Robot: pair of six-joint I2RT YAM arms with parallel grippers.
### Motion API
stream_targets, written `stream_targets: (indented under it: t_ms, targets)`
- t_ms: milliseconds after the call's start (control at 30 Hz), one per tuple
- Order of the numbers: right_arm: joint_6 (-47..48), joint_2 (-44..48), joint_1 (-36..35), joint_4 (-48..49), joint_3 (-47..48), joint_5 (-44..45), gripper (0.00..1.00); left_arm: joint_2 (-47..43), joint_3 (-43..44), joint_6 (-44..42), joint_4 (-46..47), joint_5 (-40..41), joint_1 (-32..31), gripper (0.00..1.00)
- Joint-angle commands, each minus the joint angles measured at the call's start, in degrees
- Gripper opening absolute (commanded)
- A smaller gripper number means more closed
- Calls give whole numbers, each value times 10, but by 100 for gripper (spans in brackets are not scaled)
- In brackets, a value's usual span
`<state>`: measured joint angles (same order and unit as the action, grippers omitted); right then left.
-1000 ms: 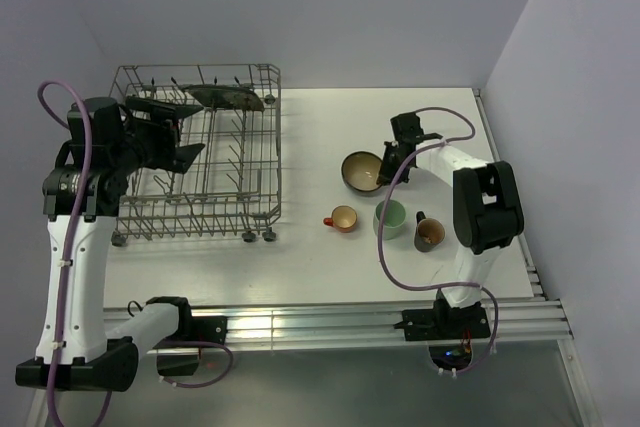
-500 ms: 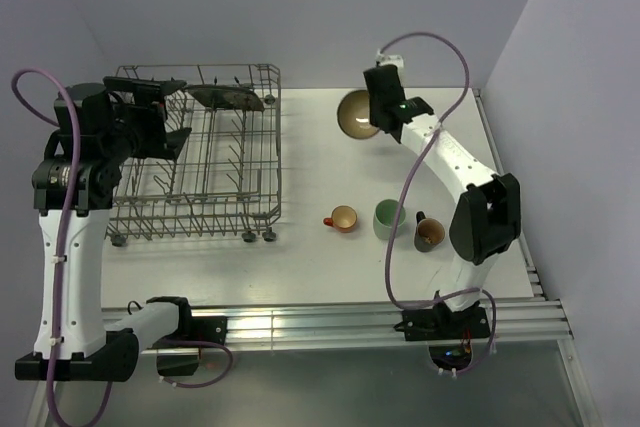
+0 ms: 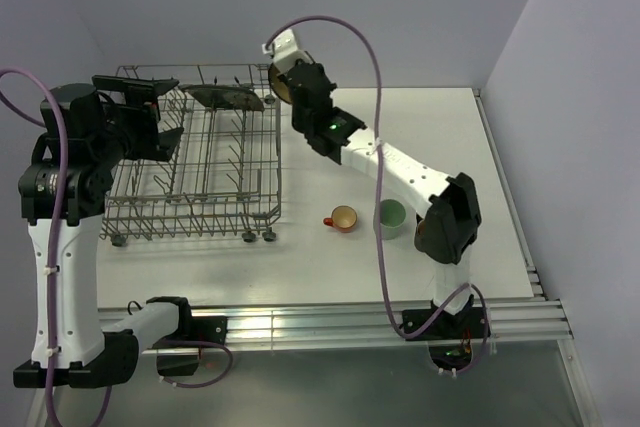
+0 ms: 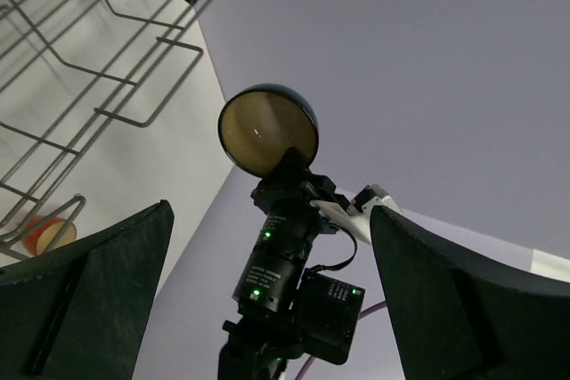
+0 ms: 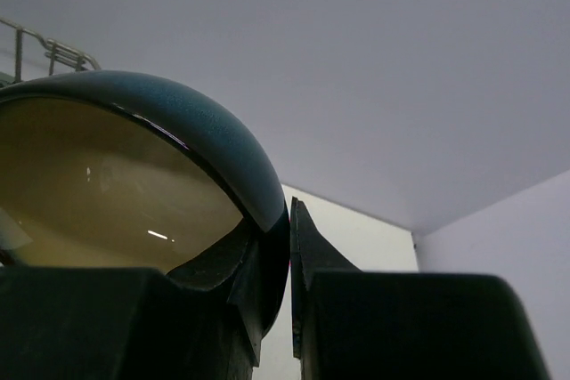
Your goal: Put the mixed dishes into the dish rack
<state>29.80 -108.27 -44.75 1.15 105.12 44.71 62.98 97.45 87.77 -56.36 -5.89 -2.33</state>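
Note:
My right gripper [image 3: 294, 88] is shut on the rim of the blue bowl [image 3: 277, 82], which it holds in the air at the back right corner of the dish rack [image 3: 200, 162]. In the right wrist view the bowl [image 5: 134, 166] fills the left side, its rim pinched between the fingers of the right gripper [image 5: 289, 295]. The dark plate [image 3: 226, 97] stands in the rack's back row. My left gripper [image 3: 158, 113] hangs open over the rack's left side with nothing in it. From the left wrist the bowl's tan inside [image 4: 267, 129] faces me.
An orange-red cup [image 3: 342, 217] and a pale green mug [image 3: 391, 214] stand on the white table [image 3: 330, 262] right of the rack. The right arm [image 3: 400, 172] spans the table above them. Walls close in behind and on the right.
The right arm lifted the bowl off the table and swung it left to the rack's back right corner. The left gripper opened wider and drew back to the left.

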Motion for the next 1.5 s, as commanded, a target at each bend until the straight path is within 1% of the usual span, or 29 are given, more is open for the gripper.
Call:
stream_targets:
  t_ms: [0, 33, 100, 133, 200, 300, 367, 400, 467, 600, 733, 867, 933, 1100, 1467]
  targets:
    - [128, -32, -33, 189, 40, 39, 0, 1, 48, -5, -58, 46, 1, 99]
    - [161, -47, -47, 218, 46, 39, 0, 17, 80, -6, -80, 54, 1, 99]
    - [190, -54, -60, 239, 45, 27, 0, 34, 111, -13, -131, 56, 1, 99]
    - [198, -53, -64, 261, 33, 19, 0, 41, 128, -14, -140, 55, 1, 99]
    - [208, -51, -75, 271, 25, -7, 0, 45, 129, -8, -152, 56, 1, 99]
    - [209, -51, -82, 274, 15, -41, 0, 29, 98, 0, -140, 55, 1, 99]
    - [197, -51, -86, 258, 19, -61, 0, 18, 87, 3, -141, 55, 1, 99]
    - [181, -51, -88, 244, 24, -85, 0, 16, 84, 2, -145, 59, 1, 99]
    - [170, -55, -93, 218, 39, -103, 0, 14, 85, 0, -156, 79, 1, 99]
    - [145, -88, -102, 154, 90, -139, 0, 13, 94, -1, -163, 89, 1, 99]
    - [128, -94, -100, 126, 109, -201, 0, 4, 89, 6, -158, 85, 1, 99]
    - [127, -117, -98, 98, 140, -229, 0, -8, 72, 15, -152, 83, 1, 99]
    - [112, -130, -97, 91, 154, -237, 0, -9, 70, 18, -151, 82, 1, 99]
    - [119, -168, -97, 81, 187, -251, 0, -9, 75, 18, -152, 83, 1, 99]
    - [113, -219, -92, 102, 222, -244, 0, -16, 71, 25, -149, 82, 1, 99]
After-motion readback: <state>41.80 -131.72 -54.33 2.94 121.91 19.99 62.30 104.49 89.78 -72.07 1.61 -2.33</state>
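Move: The bowl is already pinched by its rim in the right hand. The clear tines in front of the plate, which it is carried to, are about 23 cm left of that hand, nearly level fore-and-aft and some 27 cm below. The plate stands roughly 16 cm left, 8 cm ahead and 24 cm down; the rack's right rail is 3 cm left, its middle 5 cm back, 28 cm below. From the left hand those tines lie about 12 cm ahead, 5 cm right, 34 cm down. The bowl, kept in the right hand's rim pinch, is swept left over the rack's right side, some 22 cm in all, and sinks about 10 cm, mostly towards the end, closing on the tines before the plate. Meanwhile the wrist swings about 35 degrees counter-clockwise, its left side dipping slightly. The empty left hand, still wide open, draws back about 4 cm and a little left, tipping down slightly. ##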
